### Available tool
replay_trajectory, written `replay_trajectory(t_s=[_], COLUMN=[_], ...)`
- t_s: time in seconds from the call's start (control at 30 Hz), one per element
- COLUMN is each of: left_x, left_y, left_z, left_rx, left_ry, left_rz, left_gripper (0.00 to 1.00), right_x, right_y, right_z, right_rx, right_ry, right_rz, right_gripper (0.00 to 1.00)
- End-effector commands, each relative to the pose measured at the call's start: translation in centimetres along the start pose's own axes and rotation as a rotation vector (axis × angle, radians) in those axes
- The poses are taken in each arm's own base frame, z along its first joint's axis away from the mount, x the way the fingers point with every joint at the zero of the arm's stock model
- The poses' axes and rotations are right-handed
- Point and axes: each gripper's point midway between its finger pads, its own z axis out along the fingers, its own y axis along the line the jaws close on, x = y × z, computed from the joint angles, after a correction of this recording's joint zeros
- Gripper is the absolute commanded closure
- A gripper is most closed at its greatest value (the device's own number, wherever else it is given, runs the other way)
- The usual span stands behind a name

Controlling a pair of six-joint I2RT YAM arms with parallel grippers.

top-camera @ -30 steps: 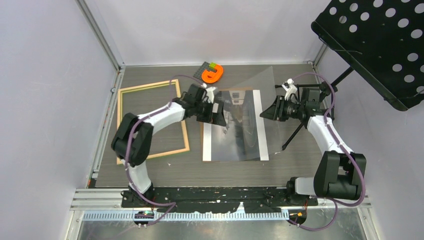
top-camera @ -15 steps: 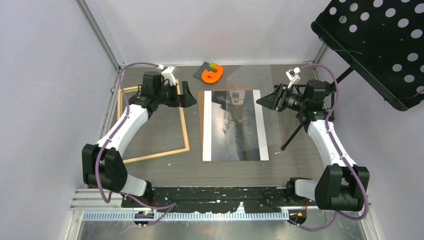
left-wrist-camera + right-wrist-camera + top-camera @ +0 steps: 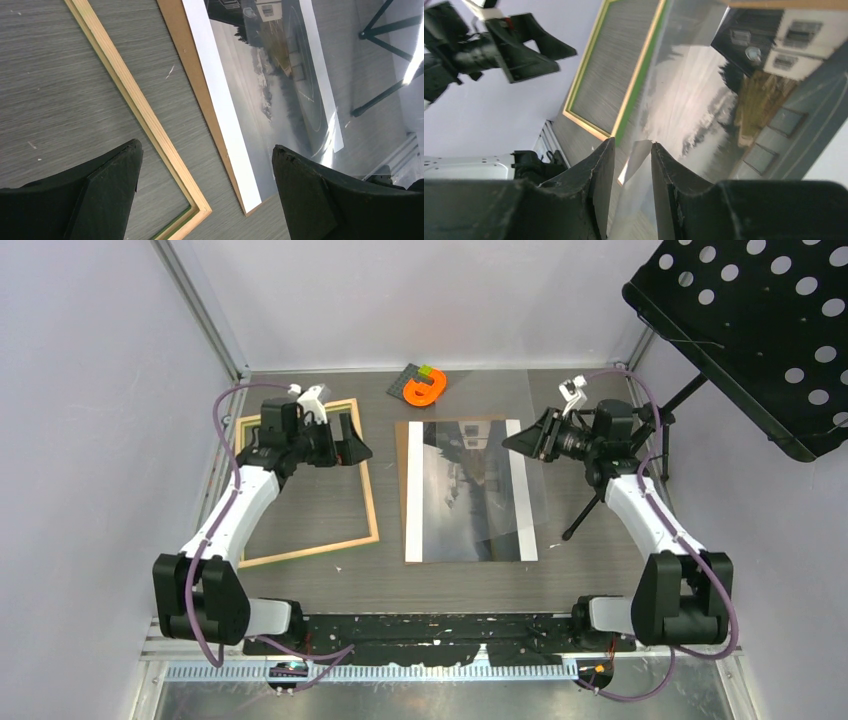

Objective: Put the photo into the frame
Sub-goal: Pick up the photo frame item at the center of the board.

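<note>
The frame lies flat on the left of the table, pale wood up, with a green inner edge. The photo lies in the middle on a brown backing board, print side up. My left gripper hangs open and empty above the frame's right rail. My right gripper is over the photo's far right part, shut on the edge of a clear sheet that tilts above the photo. That sheet runs between the fingers.
An orange object and a small dark block sit at the back of the table. A black perforated music stand overhangs the right side, and its tripod leg stands just right of the photo. Walls close in the left, back and right.
My left arm swung left, from over the photo's left edge to above the frame. My right gripper shifted a little left and back with the clear sheet.
</note>
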Motion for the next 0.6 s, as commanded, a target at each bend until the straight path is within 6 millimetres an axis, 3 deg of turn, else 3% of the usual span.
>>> replay_trajectory(t_s=[0.0, 0.17, 0.33, 0.57], left_x=[-0.2, 0.6, 3.5, 7.9], left_y=[-0.8, -1.6, -3.8, -6.8], left_z=[0.4, 2.5, 7.1, 13.3], left_rx=[0.055, 0.086, 0.122, 0.190], left_ry=[-0.017, 0.015, 0.142, 0.276], left_rz=[-0.010, -0.021, -0.022, -0.037], left_gripper=[0.01, 0.01, 0.01, 0.01], right_x=[3.2, 7.2, 9.0, 10.8], right_y=[-4.0, -8.5, -11.2, -13.8], right_z=[0.8, 1.5, 1.6, 1.0], right_rx=[0.068, 0.116, 0.162, 0.220], right_ry=[0.074, 0.168, 0.211, 0.261], right_rz=[0.024, 0.084, 0.126, 0.174], right_gripper=[0.94, 0.94, 0.92, 0.69])
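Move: The photo's middle lies about 24 cm to the left hand's right, level fore and aft and some 18 cm below; its left edge is only about 12 cm to the right. The wooden frame's middle is 9 cm to that hand's left and 2 cm ahead, the orange tool 27 cm ahead and 18 cm right, both at table height. The right hand holds a clear sheet, with the photo's middle 11 cm left, 1 cm ahead and 22 cm below. Still pinching the clear sheet by its right-hand side, the right hand brings it down over the photo, sinking about 16 cm almost straight, easing off late while the wrist tips some 20 degrees further down. The left hand lingers, then sweeps right and down, roughly 10 cm each way, from above the frame's right bar to over the photo's left edge, fingers wide open and tipping downward. ##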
